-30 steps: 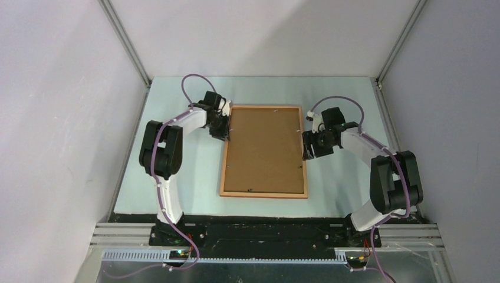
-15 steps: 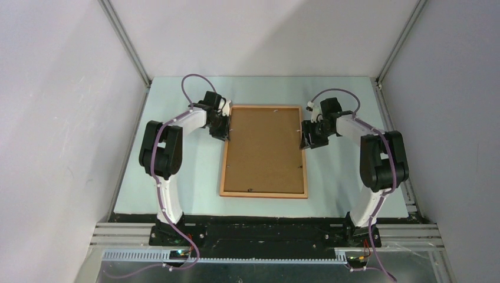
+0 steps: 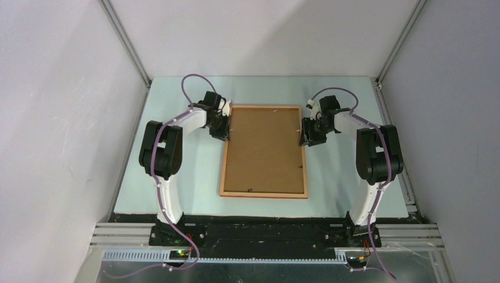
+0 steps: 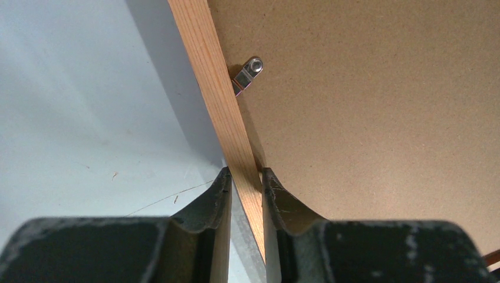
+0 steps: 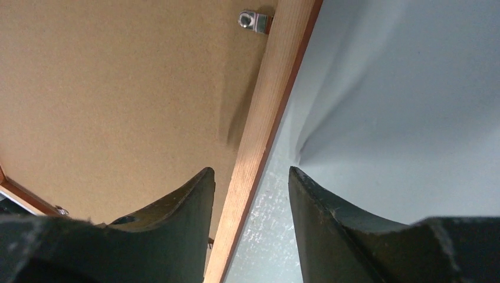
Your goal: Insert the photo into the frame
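The frame lies face down in the middle of the table, its brown backing board facing up. The photo is hidden. My left gripper is at the frame's left rail near the far corner. In the left wrist view the gripper is shut on that wooden rail, just below a metal clip. My right gripper is at the right rail. In the right wrist view it stands open astride the rail, one finger over the board, the other over the table.
A second metal clip sits on the board by the right rail. The pale table is walled in by grey panels, with corner posts at the back. The arm bases stand at the near edge.
The right arm has swung its elbow in and its gripper has shifted a little towards the far end of the right rail, its jaws narrowing. The left arm and frame have not moved.
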Controlling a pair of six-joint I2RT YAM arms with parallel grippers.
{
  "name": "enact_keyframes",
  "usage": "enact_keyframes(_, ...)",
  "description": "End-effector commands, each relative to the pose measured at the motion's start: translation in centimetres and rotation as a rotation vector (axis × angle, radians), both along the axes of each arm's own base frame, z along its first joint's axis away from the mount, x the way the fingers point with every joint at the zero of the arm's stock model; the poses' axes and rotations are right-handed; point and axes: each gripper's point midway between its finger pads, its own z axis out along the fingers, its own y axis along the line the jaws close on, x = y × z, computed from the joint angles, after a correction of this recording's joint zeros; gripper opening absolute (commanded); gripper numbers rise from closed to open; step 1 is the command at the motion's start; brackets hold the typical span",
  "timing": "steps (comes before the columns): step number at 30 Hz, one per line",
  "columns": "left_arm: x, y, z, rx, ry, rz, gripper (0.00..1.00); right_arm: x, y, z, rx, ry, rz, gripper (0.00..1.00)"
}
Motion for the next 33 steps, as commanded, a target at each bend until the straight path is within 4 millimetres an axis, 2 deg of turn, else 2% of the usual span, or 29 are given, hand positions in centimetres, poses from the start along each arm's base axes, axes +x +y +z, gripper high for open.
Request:
enact_keyframes(1, -2.4, -1.3, -0.5, -0.024, 0.056, -0.073, 0.05, 2.2, 0.6, 0.9, 0.004, -0.052, -0.011, 0.52)
enact_keyframes(13, -2.5, -1.5, -0.1, -0.039, 0.052, -0.076, 0.1, 2.5, 0.8, -0.5, -0.044, -0.021, -0.009, 0.4)
enact_keyframes(17, -2.5, -1.5, 0.1, -0.043, 0.048, -0.077, 0.13, 2.8, 0.8, -0.6, -0.044, -0.016, -0.005, 0.32)
enact_keyframes(20, -2.5, -1.4, 0.4, -0.046, 0.043, -0.075, 0.17, 3.3, 0.6, -0.6, -0.041, -0.018, -0.006, 0.22)
enact_keyframes(24, -2.5, -1.3, 0.8, -0.059, 0.04, -0.07, 0.29, 4.0, 0.2, -0.4, -0.04, -0.022, -0.01, 0.12)
enact_keyframes(25, -2.4, -1.3, 0.9, -0.061, 0.038, -0.069, 0.35, 4.0, 0.0, -0.4, -0.041, -0.021, -0.01, 0.09)
enact_keyframes(29, -2.1, -1.2, 1.6, -0.079, 0.025, -0.063, 0.53, 5.5, -0.1, 0.2, -0.045, -0.036, 0.001, 0.04)
enact_keyframes(33, -1.7, -0.7, 2.6, -0.096, 0.004, -0.049, 0.64, 6.9, -0.4, 0.8, -0.059, -0.077, 0.073, 0.02)
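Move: The frame's right rail, where the right fingers will shut on it, passes between them about 1 cm below the hand point; one metal tab sits some 7 cm ahead and 1 cm left, another about 11 cm back. The left hand already pinches the left rail, roughly level with its hand point, with a tab about 6 cm ahead and 1 cm right; the right hand's spot lies some 39 cm to its right and 3 cm back. The frame's right rail is pinched as the right fingers close from half open, while that hand eases about 1.5 cm forward and sinks 1 cm; keeping the grip, it then carries the rail forward another 2.5 cm, quickening. Meanwhile the left fingers, still at first, open and let go of the left rail, drawing back nearly 2 cm and slightly right. ##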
